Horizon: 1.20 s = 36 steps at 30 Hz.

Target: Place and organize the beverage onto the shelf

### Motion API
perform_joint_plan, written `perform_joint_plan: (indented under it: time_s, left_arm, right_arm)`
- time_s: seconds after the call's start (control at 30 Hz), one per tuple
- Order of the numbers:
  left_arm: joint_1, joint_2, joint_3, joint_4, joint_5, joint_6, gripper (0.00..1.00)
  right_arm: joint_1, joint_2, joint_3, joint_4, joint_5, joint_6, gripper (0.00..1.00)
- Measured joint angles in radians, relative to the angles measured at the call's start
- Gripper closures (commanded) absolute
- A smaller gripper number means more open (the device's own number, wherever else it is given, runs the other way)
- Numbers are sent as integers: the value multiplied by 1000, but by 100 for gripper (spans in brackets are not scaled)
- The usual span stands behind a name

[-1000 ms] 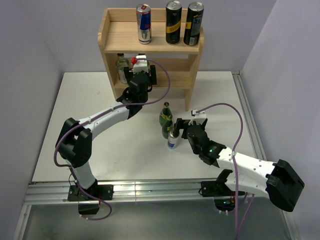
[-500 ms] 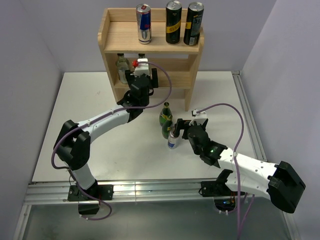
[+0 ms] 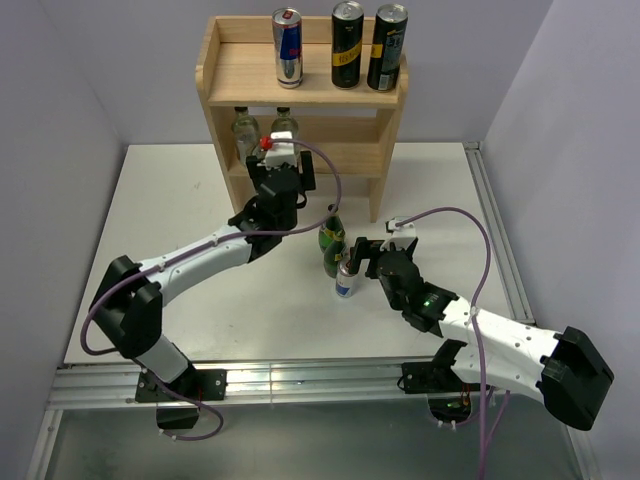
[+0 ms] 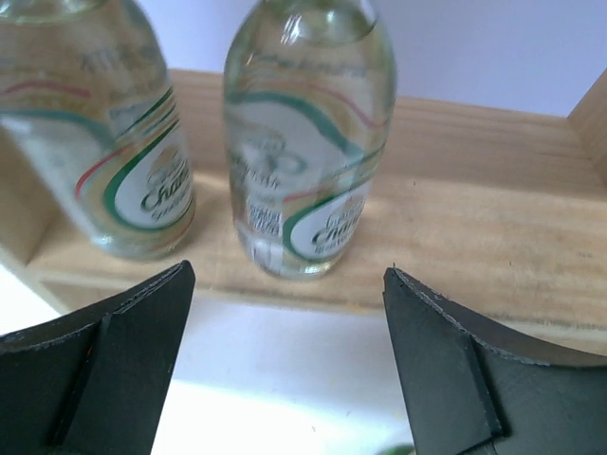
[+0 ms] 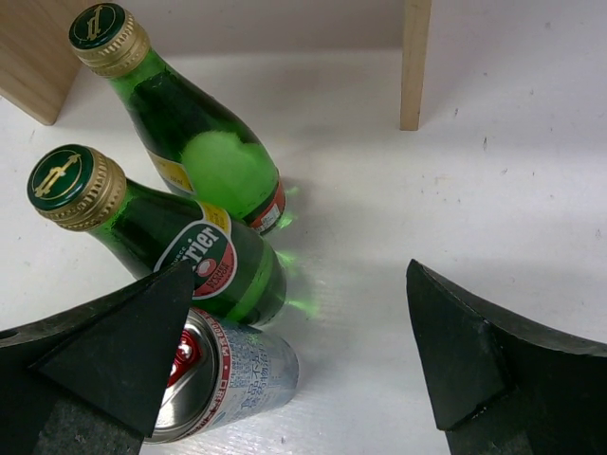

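Observation:
The light-wood shelf (image 3: 232, 75) holds a blue-and-silver can (image 3: 287, 45) and two black-and-gold cans (image 3: 347, 45) on its upper board. Two clear bottles (image 3: 244, 125) stand on the lower board; in the left wrist view they are upright side by side (image 4: 308, 161). My left gripper (image 3: 281, 166) (image 4: 289, 322) is open and empty, just in front of them. Two green bottles (image 3: 331, 228) (image 5: 204, 156) and a silver can (image 3: 345, 281) (image 5: 232, 374) stand on the table. My right gripper (image 3: 362, 256) (image 5: 294, 355) is open, its left finger beside the can.
The shelf's right side panel (image 3: 385, 170) stands close behind the green bottles; its front edge shows in the right wrist view (image 5: 415, 66). The white table (image 3: 170, 230) ends at a metal rail (image 3: 495, 230) on the right. Purple walls surround the workspace.
My left gripper has drawn back from the lower shelf, and the second clear bottle has come into clearer view there beside the first. The right gripper has barely moved.

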Motion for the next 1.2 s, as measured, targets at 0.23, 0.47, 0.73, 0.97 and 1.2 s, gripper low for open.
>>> perform_joint_plan:
  time_s: [0.23,0.47,0.73,0.97,1.2]
  left_arm:
    - [-39,-116,-114,-88,-39,-90,15]
    - [-160,-345,-337,-230,-16,-243,16]
    - [-440,-497,-514,-295,66,-341,10]
    - [-571,-502,-663,-191,149,-370,10]
    - [-634,-292,-668,15,152,-365,10]
  right_arm:
    - [0,-5,0,0,0,0,0]
    - [0,-11,-7,0,1,0,0]
    - [0,-14,-14,-6,24,4,0]
    - [0,-125,-56,-22,146,59,0]
    - [0,-269,-108,-57,292,138,0]
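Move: The Red Bull can lies about 20 cm back, 16 cm to the right of and 23 cm below the open left hand, which has just left the shelf. The front green bottle stands some 5 cm beyond the can and 3 cm to its left, the rear one about 12 cm beyond and 4 cm left of the can. The clear bottle just placed is roughly 9 cm straight ahead of the left hand. From the right hand the can is some 5 cm back, 7 cm left and 8 cm lower. The open, empty left hand backs well clear of the clear bottles on the middle shelf, some 28 cm towards its base while sinking about 17 cm, then swings right, turning clockwise about 40 degrees and tipping down, so that it comes round to the base side of the Red Bull can with its fingers pointing towards the can but still short of it. The right hand, wide open, waits and then late on makes room, sliding about 7 cm to the right away from the can with a slight rise and a clockwise turn. ##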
